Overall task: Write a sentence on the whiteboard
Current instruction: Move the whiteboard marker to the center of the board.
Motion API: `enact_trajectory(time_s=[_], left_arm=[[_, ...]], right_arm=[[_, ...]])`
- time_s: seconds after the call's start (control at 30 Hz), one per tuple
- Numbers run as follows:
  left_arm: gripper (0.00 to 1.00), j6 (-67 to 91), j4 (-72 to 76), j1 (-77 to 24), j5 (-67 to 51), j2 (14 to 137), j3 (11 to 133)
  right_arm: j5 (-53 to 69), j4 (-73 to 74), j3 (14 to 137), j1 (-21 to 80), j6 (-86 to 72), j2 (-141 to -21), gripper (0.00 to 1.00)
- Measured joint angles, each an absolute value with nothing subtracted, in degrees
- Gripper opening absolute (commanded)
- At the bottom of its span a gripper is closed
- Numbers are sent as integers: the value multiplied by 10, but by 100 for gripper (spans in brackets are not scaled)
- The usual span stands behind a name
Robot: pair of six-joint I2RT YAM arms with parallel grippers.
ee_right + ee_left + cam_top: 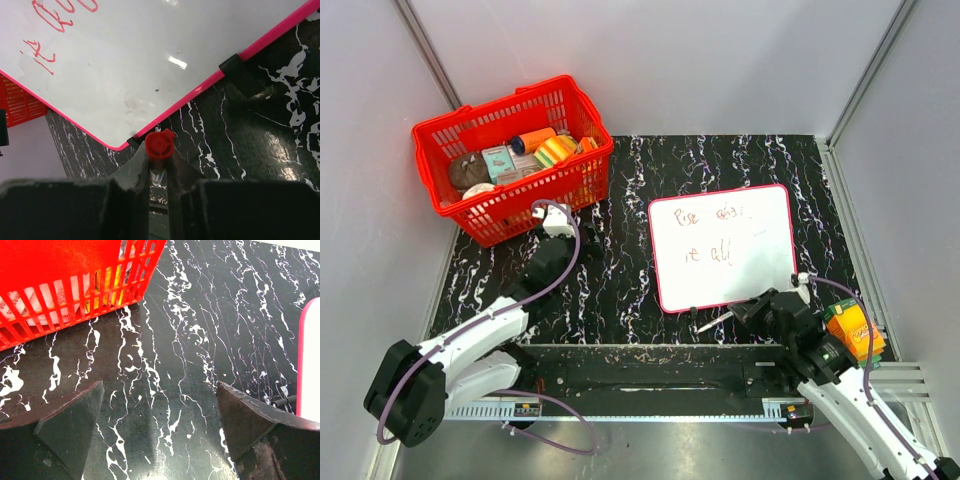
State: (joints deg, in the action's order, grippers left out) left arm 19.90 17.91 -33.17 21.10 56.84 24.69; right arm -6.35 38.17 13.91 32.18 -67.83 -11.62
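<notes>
The whiteboard (722,270) lies flat on the black marbled table, right of centre, with a pink edge. The sentence (715,216) stands on it in thin red marker, in two short lines. My right gripper (748,311) hangs just off the board's near edge, shut on a marker (715,322) that points left over the table. In the right wrist view the marker's red end (160,144) sticks up between the fingers, below the whiteboard (150,60) corner and part of the sentence (55,15). My left gripper (555,222) is open by the basket, with only bare table between its fingers (75,415).
A red basket (485,215) with several small items stands at the back left, its mesh wall (75,295) close ahead of the left gripper. An orange packet (855,335) lies by the right arm. Black clips (235,65) sit on the board's edge. Grey walls enclose the table.
</notes>
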Motion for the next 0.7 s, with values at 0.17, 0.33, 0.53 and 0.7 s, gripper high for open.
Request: enact_trajectory(time_s=[0.17, 0.33, 0.53, 0.7], left_arm=[[99, 200, 177, -332, 220, 568, 247], [99, 200, 177, -332, 223, 568, 247], [99, 200, 182, -332, 223, 568, 247], [99, 200, 188, -332, 221, 569, 247]], right_arm=[[-70, 404, 137, 322, -714, -90, 69], [-84, 415, 130, 322, -743, -74, 90], [-106, 419, 131, 321, -748, -74, 100], [-130, 414, 152, 321, -721, -86, 100]])
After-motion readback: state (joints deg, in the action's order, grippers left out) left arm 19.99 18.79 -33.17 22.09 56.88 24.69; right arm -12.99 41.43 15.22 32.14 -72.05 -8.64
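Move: The marker, still pinched near its red end by the right hand and slanting down to the left, is bound for a table spot on the near side of the whiteboard, about 3 cm left, 3 cm back and 4 cm below. From this hand, the whiteboard's middle lies some 14 cm ahead and 3 cm left; its left clip is about 10 cm left and 1 cm ahead. From the idle left hand, the spot lies roughly 31 cm right, 20 cm back and 12 cm lower. The marker is let go as the right hand's fingers, nearly shut on it, spread wide. Holding almost in place low beside the board's near edge, the hand drifts about 2 cm to the right, turns just under 10 degrees clockwise, and at the very end begins to lift, by about 1 cm, clear of the marker. ##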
